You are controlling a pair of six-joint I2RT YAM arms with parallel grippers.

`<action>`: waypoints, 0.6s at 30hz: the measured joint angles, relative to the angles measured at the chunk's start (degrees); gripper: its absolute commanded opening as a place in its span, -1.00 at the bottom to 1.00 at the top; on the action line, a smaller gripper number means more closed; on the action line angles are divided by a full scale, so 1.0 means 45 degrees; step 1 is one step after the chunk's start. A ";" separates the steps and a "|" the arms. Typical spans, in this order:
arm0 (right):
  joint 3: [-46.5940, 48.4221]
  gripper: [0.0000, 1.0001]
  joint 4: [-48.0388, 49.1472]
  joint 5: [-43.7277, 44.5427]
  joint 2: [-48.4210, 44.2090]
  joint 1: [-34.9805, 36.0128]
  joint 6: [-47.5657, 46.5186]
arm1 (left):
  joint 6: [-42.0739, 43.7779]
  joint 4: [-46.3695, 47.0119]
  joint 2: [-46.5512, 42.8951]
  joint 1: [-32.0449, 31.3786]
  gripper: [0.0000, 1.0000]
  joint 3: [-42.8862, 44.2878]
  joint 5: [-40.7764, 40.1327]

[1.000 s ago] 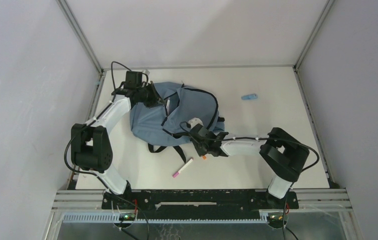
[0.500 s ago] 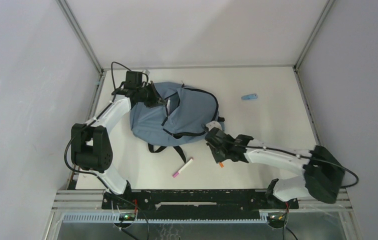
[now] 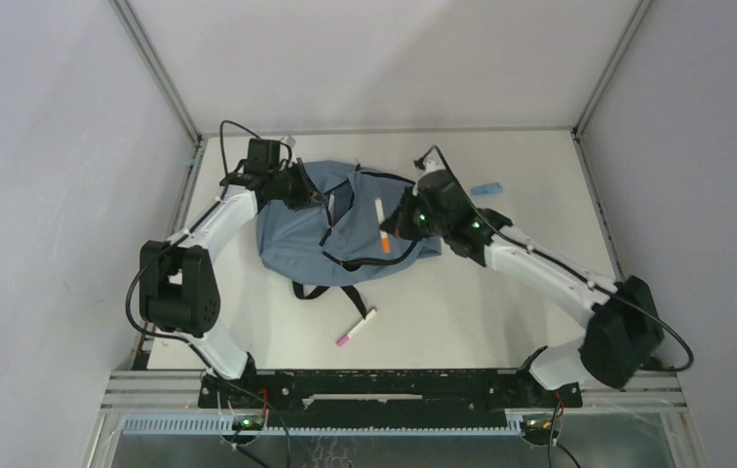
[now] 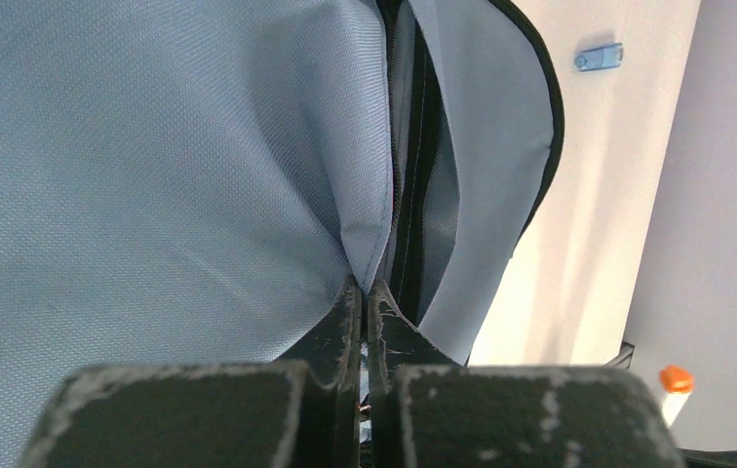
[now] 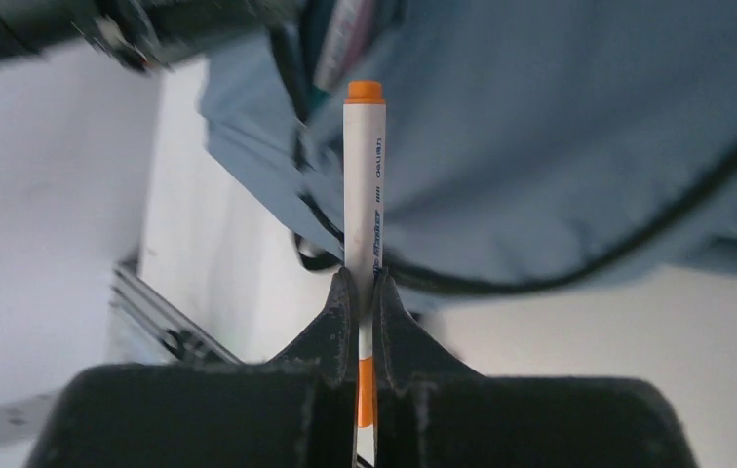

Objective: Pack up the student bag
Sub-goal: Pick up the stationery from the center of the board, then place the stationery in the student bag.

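The student bag (image 3: 345, 229), a soft blue-grey backpack with black straps, lies at the back left of the table. My left gripper (image 3: 312, 198) is shut on the fabric edge of its opening, seen close in the left wrist view (image 4: 365, 289) against the bag (image 4: 150, 146). My right gripper (image 3: 391, 232) is shut on a white marker with orange ends (image 3: 381, 224) and holds it above the bag's right half. In the right wrist view the gripper (image 5: 365, 281) grips the marker (image 5: 365, 175) near its lower end, tip towards the bag (image 5: 589, 127).
A white marker with a pink cap (image 3: 357, 327) lies on the table in front of the bag. A small light-blue item (image 3: 485, 188) lies at the back right; it also shows in the left wrist view (image 4: 599, 57). Black straps (image 3: 330, 291) trail from the bag's front edge.
My right arm has swung from the table in front of the bag up and back, carrying the orange-ended marker over the bag. The left gripper has stayed put.
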 measured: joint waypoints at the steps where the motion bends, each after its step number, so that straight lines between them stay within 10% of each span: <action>1: 0.0442 -1.00 0.0253 -0.0141 0.0476 -0.0010 0.0335 | 0.0000 0.0024 0.0000 0.0000 -1.00 -0.0019 0.0024; 18: 0.6586 -1.00 0.0607 -0.1010 0.8204 -0.0413 0.4799 | 0.0010 0.0049 -0.0005 0.0000 -1.00 -0.0024 0.0078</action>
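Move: The bag's open pocket, which the orange marker in the right gripper is being taken to, lies about 12 cm ahead, 11 cm left and 8 cm below the right hand. The green marker already inside is about 12 cm ahead, 13 cm left and 9 cm below. The pink marker on the table is some 12 cm back, 7 cm left and 18 cm below. From the left hand, the pocket is level fore and aft, about 4 cm right and 3 cm lower. The orange marker, still pinched in the right gripper, is carried some 15 cm forward and left over the bag towards the open pocket, rising a touch before sinking about 6 cm. On the way the wrist rolls about 25 degrees, clockwise looking along the fingers. The left fingers stay shut on the pocket's edge and hold it still. ##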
